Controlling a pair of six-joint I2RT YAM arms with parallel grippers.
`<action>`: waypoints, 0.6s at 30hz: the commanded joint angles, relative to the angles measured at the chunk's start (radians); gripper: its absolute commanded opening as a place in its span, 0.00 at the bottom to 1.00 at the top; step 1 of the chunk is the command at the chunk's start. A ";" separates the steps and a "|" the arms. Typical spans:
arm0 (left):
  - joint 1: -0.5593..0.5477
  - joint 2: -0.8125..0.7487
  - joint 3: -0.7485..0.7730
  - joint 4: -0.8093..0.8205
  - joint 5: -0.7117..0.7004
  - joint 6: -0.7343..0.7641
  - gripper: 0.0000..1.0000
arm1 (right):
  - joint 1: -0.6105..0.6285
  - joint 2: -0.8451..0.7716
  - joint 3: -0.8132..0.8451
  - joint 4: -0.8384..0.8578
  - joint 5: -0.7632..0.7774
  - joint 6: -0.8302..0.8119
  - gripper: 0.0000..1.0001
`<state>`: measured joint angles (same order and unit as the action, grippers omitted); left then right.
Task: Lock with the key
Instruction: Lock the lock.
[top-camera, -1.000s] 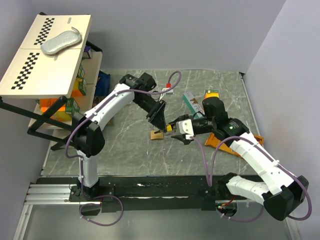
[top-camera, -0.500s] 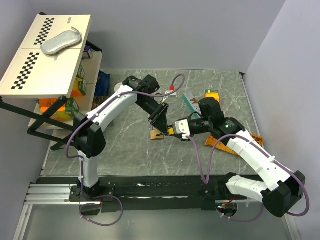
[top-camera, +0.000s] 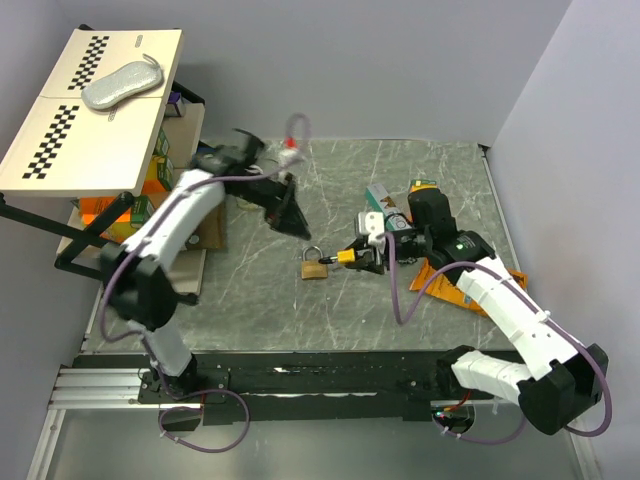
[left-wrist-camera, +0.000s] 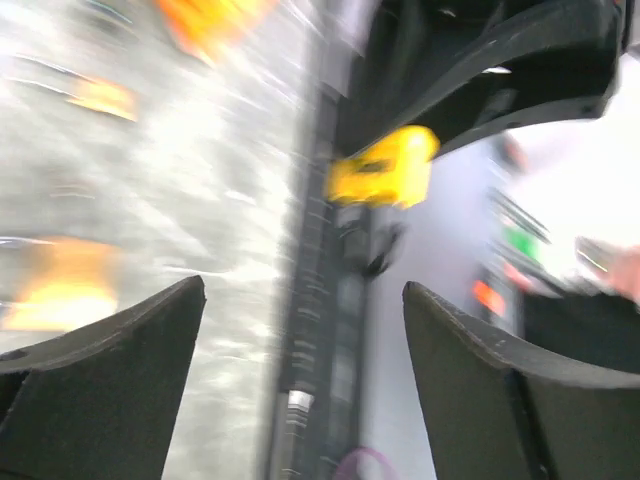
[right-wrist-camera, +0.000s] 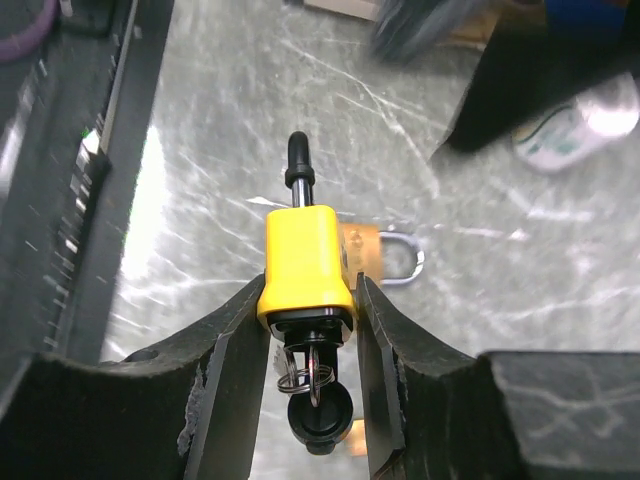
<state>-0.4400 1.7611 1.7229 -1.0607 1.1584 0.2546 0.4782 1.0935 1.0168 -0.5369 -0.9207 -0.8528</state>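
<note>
My right gripper (right-wrist-camera: 311, 288) is shut on a yellow padlock (right-wrist-camera: 305, 265), its black shackle pointing away from the wrist. A black-headed key (right-wrist-camera: 320, 412) with wire rings sticks out of the padlock's base between the fingers. In the top view the yellow padlock (top-camera: 347, 257) hangs in the right gripper (top-camera: 358, 256) just right of a brass padlock (top-camera: 316, 268) lying on the table; in the right wrist view the brass padlock (right-wrist-camera: 385, 255) shows behind the yellow one. My left gripper (top-camera: 290, 215) is open and empty, up and left of both locks. The blurred left wrist view shows the yellow padlock (left-wrist-camera: 385, 168) far off.
A shelf unit (top-camera: 95, 100) with a checkered board and boxes stands at the far left. A green box (top-camera: 385, 203) and an orange packet (top-camera: 440, 282) lie near the right arm. The black rail (top-camera: 300, 380) runs along the near edge.
The left arm has swung up and left, away from the locks, and its jaws have opened. The right gripper closed on the yellow padlock and still holds it beside the brass one.
</note>
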 joint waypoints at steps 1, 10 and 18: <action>0.066 -0.230 -0.130 0.342 -0.092 -0.055 0.82 | -0.056 -0.034 0.060 0.148 -0.138 0.333 0.00; -0.038 -0.456 -0.376 0.568 -0.199 0.017 0.66 | -0.105 -0.073 0.023 0.340 -0.217 0.701 0.00; -0.149 -0.466 -0.390 0.600 -0.238 0.011 0.50 | -0.095 -0.046 0.063 0.290 -0.236 0.677 0.00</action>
<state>-0.5751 1.3003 1.3293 -0.5270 0.9363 0.2539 0.3771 1.0561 1.0183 -0.2874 -1.1023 -0.2001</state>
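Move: The right hand already grips the body of the yellow lock, with the black shackle sticking out about 6 cm to that hand's left and 2 cm lower. From the open left hand the shackle is about 5 cm to the right, 4 cm back and 3 cm down. On the table, some 22–24 cm lower, the big brass padlock lies about 7 cm ahead of the left hand and 3 cm to its right. The small padlock is about 9 cm ahead of the right hand and 2 cm to its right. No contact with the shackle yet: the left hand first swings about 4 cm left with a short forward hook, then rises some 5 cm and comes back and right towards it, rolling about 35 degrees and narrowing its fingers to roughly half open. The right hand keeps its grip and lifts the lock some 5 cm, rolling and tipping its fingers up nearer level, so the shackle points at the left fingers. ##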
